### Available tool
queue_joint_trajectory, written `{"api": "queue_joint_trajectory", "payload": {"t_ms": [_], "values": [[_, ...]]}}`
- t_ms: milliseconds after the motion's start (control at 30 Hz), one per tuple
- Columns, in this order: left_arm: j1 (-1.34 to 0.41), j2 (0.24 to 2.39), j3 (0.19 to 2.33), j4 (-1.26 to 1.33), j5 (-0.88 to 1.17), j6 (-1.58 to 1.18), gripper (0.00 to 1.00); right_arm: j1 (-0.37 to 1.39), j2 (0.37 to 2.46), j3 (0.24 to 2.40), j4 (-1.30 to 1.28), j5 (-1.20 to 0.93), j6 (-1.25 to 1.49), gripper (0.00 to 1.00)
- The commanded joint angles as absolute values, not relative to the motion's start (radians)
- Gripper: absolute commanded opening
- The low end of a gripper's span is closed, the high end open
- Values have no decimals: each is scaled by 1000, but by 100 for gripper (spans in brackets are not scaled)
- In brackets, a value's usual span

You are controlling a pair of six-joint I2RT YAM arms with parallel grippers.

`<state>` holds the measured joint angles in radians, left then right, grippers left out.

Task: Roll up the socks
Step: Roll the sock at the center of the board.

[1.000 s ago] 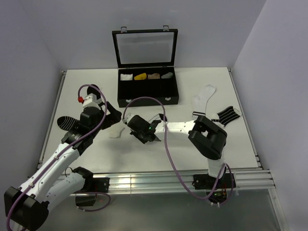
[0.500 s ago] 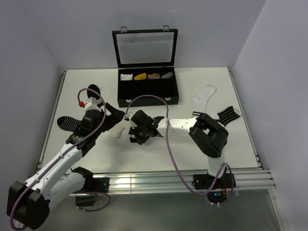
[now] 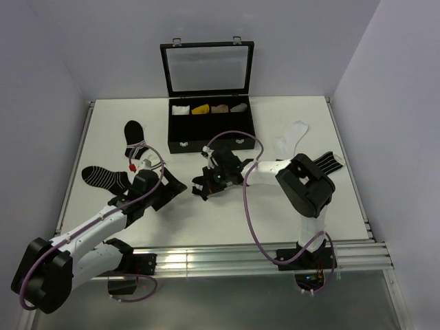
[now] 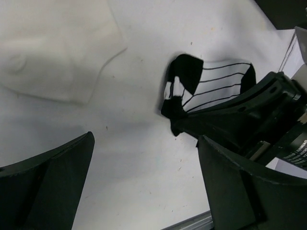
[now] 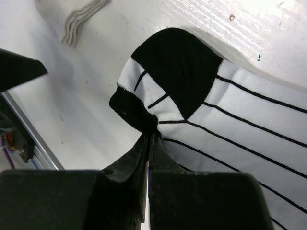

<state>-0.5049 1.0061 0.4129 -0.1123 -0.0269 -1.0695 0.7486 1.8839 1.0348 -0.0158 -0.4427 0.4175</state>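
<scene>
My right gripper (image 5: 152, 135) is shut on the edge of the black cuff of a white sock with thin black lines (image 5: 240, 120), which is bunched up at the pinch. In the left wrist view the same lined sock (image 4: 218, 81) lies on the table in front of the right arm's black fingers (image 4: 240, 112). The plain white sock (image 4: 53, 52) lies flat to its left. My left gripper (image 4: 144, 187) hangs open just above the bare table near both socks, with nothing between its fingers. From above, the left gripper (image 3: 173, 187) and the right gripper (image 3: 203, 187) sit close together at mid-table.
An open black case (image 3: 210, 134) with small rolled bundles stands at the back. Black striped socks lie at the left (image 3: 103, 177) and far left (image 3: 134, 129). A white sock (image 3: 292, 137) and a black striped one (image 3: 326, 163) lie at the right.
The right arm has swung its wrist up and to the right, still pinching the lined sock. The left arm has come down and right, over the plain sock.
</scene>
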Motion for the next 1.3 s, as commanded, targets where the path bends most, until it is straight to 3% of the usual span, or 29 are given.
{"api": "queue_joint_trajectory", "payload": {"t_ms": [0, 567, 733, 1000, 1267], "values": [[-522, 1020, 393, -63, -9, -1130, 94, 739, 1896, 1012, 54, -485, 459, 0], [-560, 1298, 448, 158, -18, -1209, 83, 716, 1908, 979, 115, -532, 472, 0], [-566, 1342, 456, 170, -25, -1215, 74, 716, 1914, 976, 118, -534, 471, 0], [-566, 1377, 474, 170, -43, -1218, 49, 715, 1919, 971, 126, -531, 471, 0], [-566, 1405, 492, 179, -43, -1218, 44, 716, 1921, 969, 127, -526, 465, 0]]}}
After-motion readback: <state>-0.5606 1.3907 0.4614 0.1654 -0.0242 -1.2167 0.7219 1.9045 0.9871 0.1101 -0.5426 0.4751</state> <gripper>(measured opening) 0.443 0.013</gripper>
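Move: The sock's folded black end, pinched in the right hand, lies about 8 cm to the left hand's right, 3 cm ahead and 5 cm below. From the left hand the white sock lies some 6 cm ahead and 4 cm left, 6 cm lower; the box's middle stands roughly 27 cm ahead and 13 cm right, a little lower. For the right hand, the folded end is right at the fingertips, about 1 cm left. One left fingertip comes up to the sock's folded black end and touches it as the left hand sinks about 4 cm and slides about 4 cm right and nearly 3 cm forward, its wide-open fingers closing to a bit under half. Meanwhile the right hand stays put, keeping its shut pinch on that end and rolling only some 5 degrees. ##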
